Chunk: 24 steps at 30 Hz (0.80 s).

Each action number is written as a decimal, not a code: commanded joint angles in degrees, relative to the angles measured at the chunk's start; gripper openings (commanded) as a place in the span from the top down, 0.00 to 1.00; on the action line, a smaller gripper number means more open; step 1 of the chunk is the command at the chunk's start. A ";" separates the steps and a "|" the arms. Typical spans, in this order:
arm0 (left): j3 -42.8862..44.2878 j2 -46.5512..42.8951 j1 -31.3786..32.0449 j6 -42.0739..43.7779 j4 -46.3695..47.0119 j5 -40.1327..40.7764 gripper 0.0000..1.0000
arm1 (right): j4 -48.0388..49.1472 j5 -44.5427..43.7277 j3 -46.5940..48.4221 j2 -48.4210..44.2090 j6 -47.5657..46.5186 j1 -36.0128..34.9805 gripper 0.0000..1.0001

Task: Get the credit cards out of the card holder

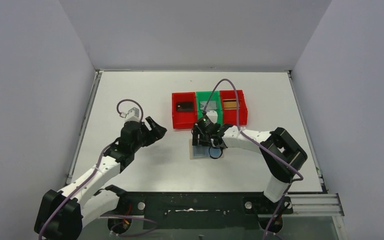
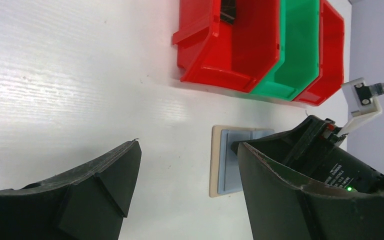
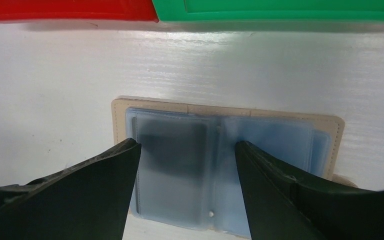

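Observation:
The card holder [image 1: 196, 152] lies opened flat on the table, beige with a light blue lining [image 3: 190, 145]; the left wrist view shows its edge [image 2: 225, 160]. My right gripper [image 1: 206, 134] hovers just over it, open, its jaws either side of the fold [image 3: 187, 145] with nothing between them. A dark blur shows in the left pocket; I cannot tell card from shadow. My left gripper [image 1: 157, 131] stands open and empty over bare table to the left [image 2: 189, 145]. Three credit cards lie in the bins: dark [image 1: 184, 106], silver-grey [image 1: 203, 105], gold-brown [image 1: 230, 104].
A red bin [image 1: 175, 117], a green bin [image 1: 207, 94] and a second red bin [image 1: 243, 107] stand side by side just behind the holder. The right arm's purple cable arcs over them. Grey walls enclose the white table.

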State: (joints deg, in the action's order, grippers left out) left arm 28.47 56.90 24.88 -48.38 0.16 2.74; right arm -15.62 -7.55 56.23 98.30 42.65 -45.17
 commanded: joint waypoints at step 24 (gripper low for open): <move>2.81 10.48 3.88 3.88 13.90 -15.96 0.29 | 9.15 9.33 -6.51 -1.33 1.87 6.03 0.69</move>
State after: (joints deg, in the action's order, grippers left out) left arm 25.87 64.40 25.45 -47.22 5.41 -7.14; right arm -13.78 -6.76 55.33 99.02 43.31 -42.76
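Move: The clear left page of the open card holder lies almost under the right hand, its middle about 1 cm back, 1 cm left and 1 cm below. The green box stands some 16 cm ahead and 4 cm to the right, the red box beside it 16 cm ahead and about 6 cm to the left. From the left hand, the same page lies roughly 16 cm to the right, 3 cm back and 12 cm down. The card holder's clear left page gets pinched between the right fingers, which close to less than half their opening while the hand stays low over it, easing about 1 cm forward and then 1 cm right. The open left hand sinks some 4 cm and swings about 3 cm right towards the holder, drawing slightly back. ##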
